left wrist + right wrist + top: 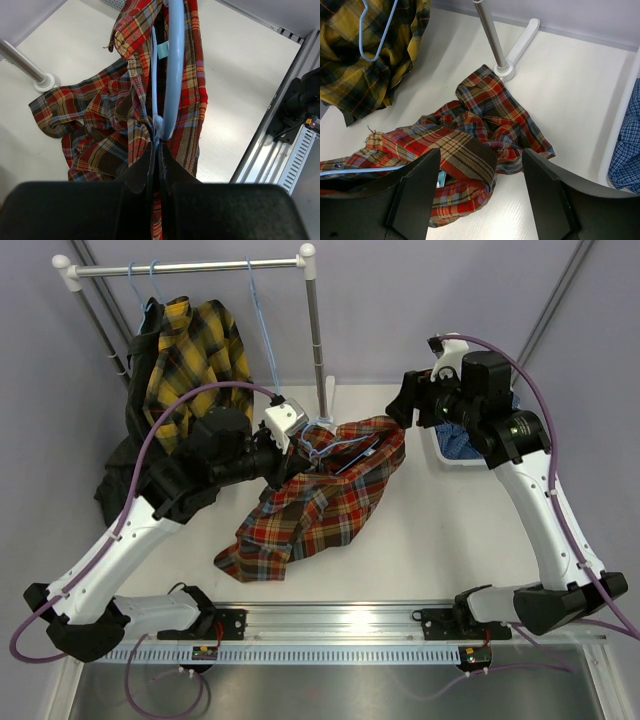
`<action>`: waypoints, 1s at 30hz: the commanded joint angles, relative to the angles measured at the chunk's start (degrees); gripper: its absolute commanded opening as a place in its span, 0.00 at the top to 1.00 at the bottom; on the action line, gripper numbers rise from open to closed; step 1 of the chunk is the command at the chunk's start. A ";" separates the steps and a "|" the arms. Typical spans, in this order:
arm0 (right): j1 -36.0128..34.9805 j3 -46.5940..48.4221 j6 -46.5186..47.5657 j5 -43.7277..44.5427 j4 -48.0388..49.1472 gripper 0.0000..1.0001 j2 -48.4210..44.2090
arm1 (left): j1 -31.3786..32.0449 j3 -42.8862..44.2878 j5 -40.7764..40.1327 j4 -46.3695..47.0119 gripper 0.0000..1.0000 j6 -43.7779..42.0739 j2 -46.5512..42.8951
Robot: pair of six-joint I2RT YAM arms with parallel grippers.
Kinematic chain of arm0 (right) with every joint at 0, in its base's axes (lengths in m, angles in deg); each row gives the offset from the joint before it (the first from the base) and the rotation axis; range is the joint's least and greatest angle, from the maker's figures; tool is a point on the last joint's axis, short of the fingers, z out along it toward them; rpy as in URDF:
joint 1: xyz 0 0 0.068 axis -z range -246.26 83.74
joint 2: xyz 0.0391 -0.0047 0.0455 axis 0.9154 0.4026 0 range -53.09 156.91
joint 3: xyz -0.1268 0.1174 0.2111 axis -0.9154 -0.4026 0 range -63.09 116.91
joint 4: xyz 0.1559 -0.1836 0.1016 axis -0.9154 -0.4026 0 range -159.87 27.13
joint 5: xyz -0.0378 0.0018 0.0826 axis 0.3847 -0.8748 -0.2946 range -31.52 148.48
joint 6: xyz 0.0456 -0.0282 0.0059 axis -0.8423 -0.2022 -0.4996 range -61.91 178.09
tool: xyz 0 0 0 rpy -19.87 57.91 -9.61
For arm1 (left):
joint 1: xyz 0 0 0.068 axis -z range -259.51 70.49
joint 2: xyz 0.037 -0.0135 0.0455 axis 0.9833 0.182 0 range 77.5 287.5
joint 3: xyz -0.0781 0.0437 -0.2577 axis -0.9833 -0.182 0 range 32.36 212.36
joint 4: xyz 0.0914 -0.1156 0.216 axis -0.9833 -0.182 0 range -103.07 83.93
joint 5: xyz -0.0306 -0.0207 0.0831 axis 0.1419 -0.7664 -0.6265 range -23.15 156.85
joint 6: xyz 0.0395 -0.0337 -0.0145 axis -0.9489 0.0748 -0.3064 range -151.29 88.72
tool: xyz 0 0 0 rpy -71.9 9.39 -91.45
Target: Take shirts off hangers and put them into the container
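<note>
The red-orange-navy plaid shirt (320, 502) lies crumpled mid-table, with a light-blue hanger (338, 446) still running into its collar. My left gripper (308, 437) is shut on that hanger (172, 75) near its neck, and the shirt (100, 125) hangs below it. My right gripper (402, 408) is open and empty just above the shirt's right end (485, 110), its fingers (415, 195) spread to either side of the cloth. The white container (440, 452) at the right holds the blue check shirt (627, 150). The yellow-black plaid shirt (195, 355) and the black shirt (115, 480) hang on the rail.
The white-and-metal rail (190, 268) spans the back, and its right post (490, 35) and foot stand just behind the red shirt. An empty light-blue hanger (262, 330) dangles from the rail. A metal track (330, 615) runs along the near table edge.
</note>
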 commanded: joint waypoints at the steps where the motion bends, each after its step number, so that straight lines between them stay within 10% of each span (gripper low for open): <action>1: -0.66 0.25 3.17 -2.30 -0.21 0.24 1.01 | 0.26 1.66 0.92 3.88 1.00 -0.28 -1.69; 30: -5.76 -7.91 13.02 -7.67 -0.04 0.24 -4.61 | 0.26 3.24 1.88 3.79 1.00 -1.78 0.25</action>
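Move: The red plaid shirt's raised shoulder end lies close to the open right hand: about 5 cm to its left, 2 cm back and 5 cm below. The hanger's middle is about 12 cm left, 7 cm back and 4 cm down; the rack foot some 16 cm left, 12 cm ahead and 25 cm below; the container about 25 cm right, 12 cm ahead and 25 cm below. From the left hand the shoulder end is roughly 14 cm right, 10 cm ahead and 3 cm lower. Down first, easing left, then back and farther left, the right hand brings its wide-open fingers in around the raised shoulder end, about 5 cm in all, turning some 10 degrees counter-clockwise without closing. The left hand stays put, still pinching the light-blue hanger at its near corner with the shirt hanging on it. ##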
